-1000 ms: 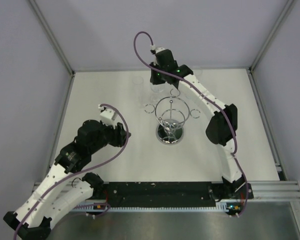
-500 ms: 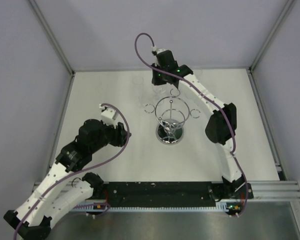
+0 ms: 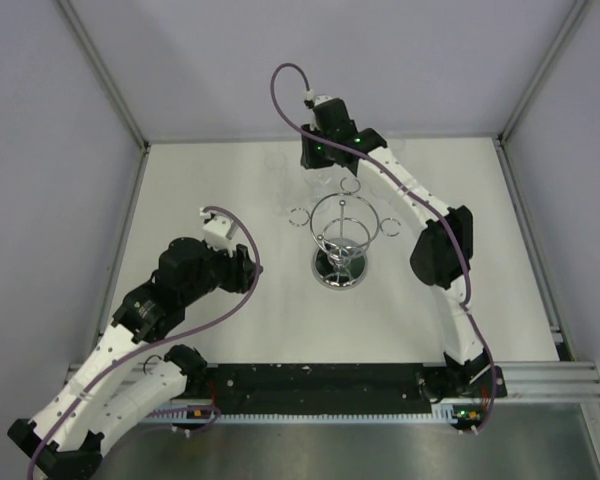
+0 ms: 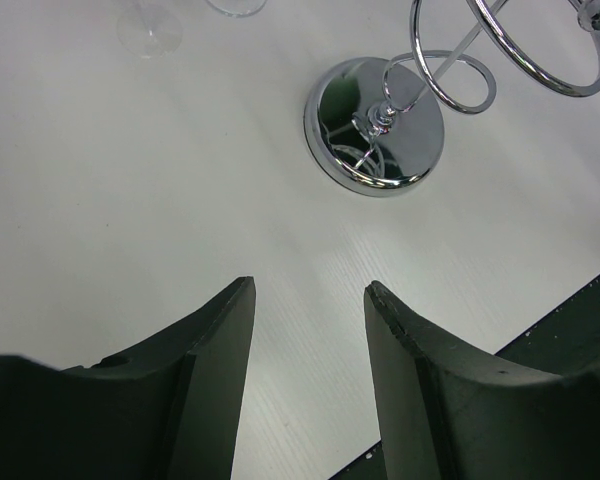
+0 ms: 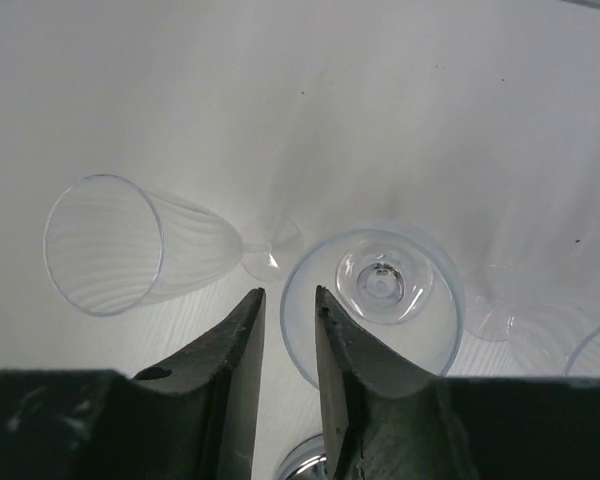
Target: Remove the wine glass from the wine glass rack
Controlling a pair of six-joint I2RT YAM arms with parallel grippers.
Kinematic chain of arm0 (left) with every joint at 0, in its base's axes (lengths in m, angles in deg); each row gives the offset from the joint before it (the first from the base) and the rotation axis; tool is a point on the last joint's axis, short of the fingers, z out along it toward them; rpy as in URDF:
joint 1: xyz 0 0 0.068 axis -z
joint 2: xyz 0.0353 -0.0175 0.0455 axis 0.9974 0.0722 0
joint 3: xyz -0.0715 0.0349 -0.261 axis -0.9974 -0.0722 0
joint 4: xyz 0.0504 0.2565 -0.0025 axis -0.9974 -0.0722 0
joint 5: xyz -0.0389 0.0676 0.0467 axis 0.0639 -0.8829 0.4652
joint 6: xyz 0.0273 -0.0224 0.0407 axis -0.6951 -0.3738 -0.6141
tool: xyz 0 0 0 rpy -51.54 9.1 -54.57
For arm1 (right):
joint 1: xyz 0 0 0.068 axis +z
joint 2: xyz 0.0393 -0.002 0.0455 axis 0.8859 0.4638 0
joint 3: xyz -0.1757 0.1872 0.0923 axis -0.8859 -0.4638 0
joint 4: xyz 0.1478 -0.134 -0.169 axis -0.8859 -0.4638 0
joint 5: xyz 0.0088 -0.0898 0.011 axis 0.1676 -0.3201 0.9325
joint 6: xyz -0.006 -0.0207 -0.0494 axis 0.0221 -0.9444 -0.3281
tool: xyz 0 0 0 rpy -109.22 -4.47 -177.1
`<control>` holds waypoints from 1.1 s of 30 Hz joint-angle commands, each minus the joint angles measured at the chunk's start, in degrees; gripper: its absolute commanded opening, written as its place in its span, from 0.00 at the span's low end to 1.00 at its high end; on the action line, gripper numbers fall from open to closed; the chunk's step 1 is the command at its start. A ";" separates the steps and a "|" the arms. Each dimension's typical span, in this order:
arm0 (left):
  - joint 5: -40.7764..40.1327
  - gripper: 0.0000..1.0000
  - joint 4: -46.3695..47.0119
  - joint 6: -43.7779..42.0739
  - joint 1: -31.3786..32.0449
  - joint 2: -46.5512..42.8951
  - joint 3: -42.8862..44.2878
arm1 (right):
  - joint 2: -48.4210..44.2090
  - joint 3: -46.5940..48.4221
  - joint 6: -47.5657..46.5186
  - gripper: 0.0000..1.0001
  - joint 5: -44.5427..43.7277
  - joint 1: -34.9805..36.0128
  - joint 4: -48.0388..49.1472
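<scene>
The wine glass [image 5: 380, 280] stands upright on the table, seen from above, behind the wine glass rack [image 3: 342, 235]. My right gripper [image 5: 290, 292] hangs over its near left rim, which passes between the slightly parted fingers without being pinched. In the top view the right gripper [image 3: 320, 165] sits just beyond the rack's back loop. The rack's mirrored base [image 4: 375, 125] and ring loops carry no glass that I can see. My left gripper [image 4: 308, 290] hovers open over bare table left of the rack, with nothing between its fingers.
A second clear glass [image 5: 120, 245] stands upright left of the first one. Parts of other glasses [image 5: 540, 330] show at the right. A glass foot [image 4: 148, 30] appears far off in the left wrist view. Grey walls enclose the table.
The right gripper's fingers have parted a little around the glass rim. Both arms have hardly moved.
</scene>
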 commanded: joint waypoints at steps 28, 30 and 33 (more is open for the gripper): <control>-7.75 0.54 3.11 -0.69 -0.21 -1.22 0.27 | -30.70 -17.09 -1.57 0.79 -2.93 -0.58 9.40; -8.54 0.54 3.46 -0.25 -0.21 -0.95 0.80 | -34.74 -20.52 -1.48 0.84 -4.07 -0.58 10.20; -8.98 0.54 3.81 0.63 -0.21 -0.78 1.94 | -41.42 -26.49 -1.48 0.95 -6.71 -0.49 10.64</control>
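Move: The right hand is at the rim of the wine glass just set down, whose middle lies about 2 cm ahead, 3 cm to the right and 8 cm below. The flute stands some 7 cm to the hand's left, about 1 cm back; another glass is about 11 cm right and 4 cm ahead. The empty rack is roughly 19 cm back and 9 cm right. From the left hand, the wine glass lies about 30 cm ahead and 17 cm right, lower down. The right fingers, already parting around the near-left edge of the wine glass's rim, open on until nearly wide while the hand first eases up some 2 cm, coming free of the rim. It then climbs quickly away from the glass, about 18 cm up in all, swinging back some 9 cm and a little less to the right as the wrist tips the fingers up by roughly 20 degrees, while the empty left hand only drifts 2 cm left and forward. ##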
